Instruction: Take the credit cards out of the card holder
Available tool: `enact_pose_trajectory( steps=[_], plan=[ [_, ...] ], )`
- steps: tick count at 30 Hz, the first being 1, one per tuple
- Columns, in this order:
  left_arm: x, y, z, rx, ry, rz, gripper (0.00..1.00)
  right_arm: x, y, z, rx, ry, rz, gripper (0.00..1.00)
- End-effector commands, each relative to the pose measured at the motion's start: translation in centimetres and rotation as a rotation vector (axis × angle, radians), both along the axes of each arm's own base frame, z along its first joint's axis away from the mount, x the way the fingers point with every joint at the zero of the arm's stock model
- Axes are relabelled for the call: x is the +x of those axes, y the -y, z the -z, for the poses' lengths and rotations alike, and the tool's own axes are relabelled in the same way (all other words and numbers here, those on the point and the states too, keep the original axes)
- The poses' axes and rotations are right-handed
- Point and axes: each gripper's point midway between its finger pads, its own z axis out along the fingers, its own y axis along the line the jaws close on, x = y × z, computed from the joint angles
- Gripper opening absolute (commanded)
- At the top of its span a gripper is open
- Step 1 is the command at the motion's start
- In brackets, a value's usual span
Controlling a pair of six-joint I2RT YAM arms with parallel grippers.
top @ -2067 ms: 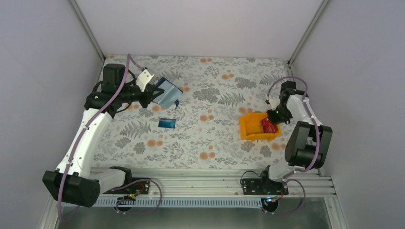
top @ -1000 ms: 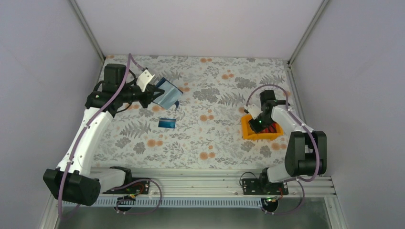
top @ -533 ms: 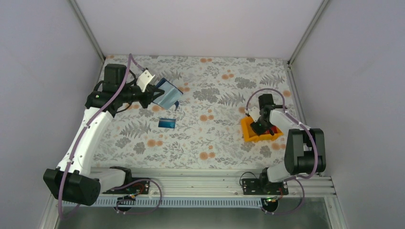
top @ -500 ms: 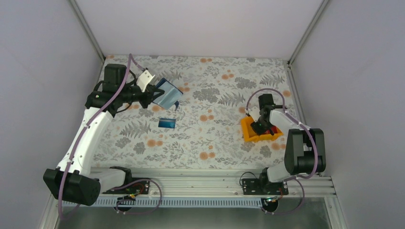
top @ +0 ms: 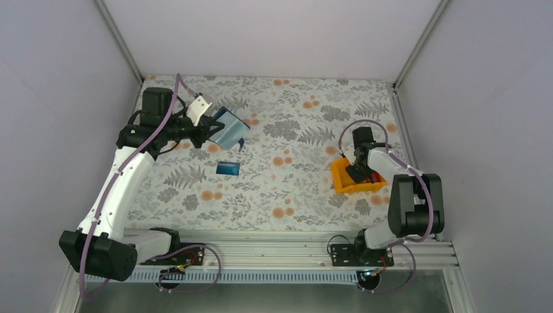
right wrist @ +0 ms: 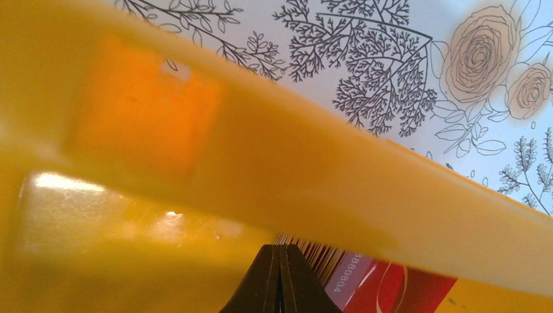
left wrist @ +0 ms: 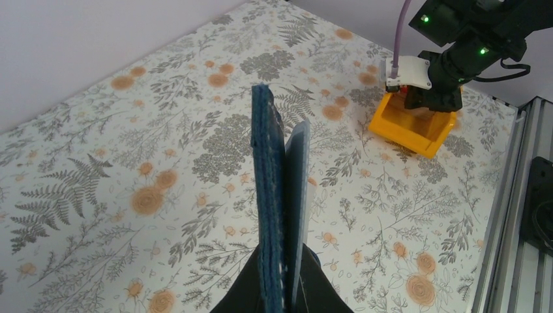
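Note:
My left gripper (top: pixel 210 130) is shut on the dark blue card holder (top: pixel 228 128) and keeps it lifted above the back left of the table. In the left wrist view the card holder (left wrist: pixel 269 195) stands edge-on between the fingers, with a paler blue leaf (left wrist: pixel 298 189) beside it. One blue credit card (top: pixel 228 168) lies flat on the cloth below it. My right gripper (top: pixel 357 171) sits low inside the orange bin (top: pixel 342 179), its jaws pressed together (right wrist: pixel 279 274). A stack of credit cards, a red one on top, lies on the bin floor just right of the fingertips.
The orange bin's wall (right wrist: pixel 261 163) fills most of the right wrist view. Flower-patterned cloth (top: pixel 287 189) covers the table. Grey walls close the back and both sides, and a metal rail (top: pixel 274 244) with the arm bases runs along the near edge.
The right gripper has dropped lower into the orange bin and closed fully, and the bin has turned slightly. The left arm and the card holder have stayed still.

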Motion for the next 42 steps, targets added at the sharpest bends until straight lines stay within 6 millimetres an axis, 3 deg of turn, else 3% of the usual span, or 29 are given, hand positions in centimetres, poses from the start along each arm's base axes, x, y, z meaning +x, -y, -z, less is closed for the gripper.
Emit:
enact_pose_trajectory(
  steps=[1,7,11,14,16,19,20,21,22,27,29,33,35,38,42],
  plan=[
    [-0.2,0.4,-0.8,-0.013,0.02,0.026,0.07,0.9,0.3,-1.2,-0.028,0.031,0.001,0.04],
    [-0.2,0.4,-0.8,-0.013,0.017,0.028,0.07,3.0,-2.7,-4.8,0.125,0.172,-0.08,0.08],
    [-0.6,0.7,-1.2,-0.024,0.025,0.056,0.07,4.5,-5.4,-9.3,0.262,0.315,-0.163,0.16],
    [-2.1,1.2,-2.0,-0.054,0.047,0.12,0.07,5.9,-6.9,-14.6,0.337,0.453,-0.21,0.23],
    [-3.5,1.5,-3.0,-0.084,0.073,0.172,0.06,6.9,-7.9,-19.3,0.393,0.564,-0.24,0.28],
    [-5.7,1.9,-4.9,-0.141,0.098,0.259,0.06,7.5,-10.4,-27.5,0.536,0.767,-0.334,0.45],
    [-6.5,1.9,-5.8,-0.162,0.105,0.291,0.06,7.3,-11.4,-30.4,0.597,0.836,-0.367,0.59],
    [-7.2,1.9,-6.6,-0.179,0.118,0.321,0.06,6.9,-12.3,-33.0,0.666,0.894,-0.396,0.86],
    [-7.8,1.8,-7.5,-0.199,0.126,0.346,0.06,6.4,-13.3,-35.4,0.735,0.939,-0.433,0.98],
    [-10.5,1.6,-13.1,-0.225,0.227,0.418,0.06,4.2,-16.5,-44.5,0.996,1.039,-0.598,1.0],
    [-11.8,1.6,-16.1,-0.231,0.304,0.441,0.07,2.9,-17.8,-47.1,1.078,1.035,-0.697,1.0],
    [-13.3,1.3,-20.0,-0.244,0.404,0.45,0.07,-1.5,-20.1,-51.6,1.276,0.947,-0.946,1.0],
    [-13.4,1.0,-21.2,-0.256,0.418,0.443,0.07,-4.2,-21.0,-53.0,1.376,0.833,-1.079,1.0],
    [-13.0,0.5,-22.6,-0.29,0.413,0.442,0.06,-5.7,-22.7,-54.9,1.438,0.76,-1.113,1.0],
    [-11.8,-0.2,-24.5,-0.35,0.382,0.442,0.04,-8.4,-25.6,-55.6,1.472,0.834,-1.114,1.0]
  ],
)
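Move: The card holder, pinched in my left hand, has its middle about 4 cm to the right of that hand, level ahead and some 2 cm below. From my right hand it is about 44 cm to the left, 1 cm ahead and 25 cm up. My right fingers are down in the orange box, its middle 2 cm ahead and 1 cm left, with the red cards 3 cm right and 1 cm ahead. The blue card is 49 cm left, 6 cm ahead. Empty, my right hand comes straight up out of the orange box, climbing about 55 cm and swinging some 23 cm left towards the card holder, edging forward first and then back, while the fingers spread wide and turn from pointing down to pointing left. My left hand keeps its pinch on the holder, lifting it about 23 cm and drawing it back 13 cm, tipping up and turning clockwise. ##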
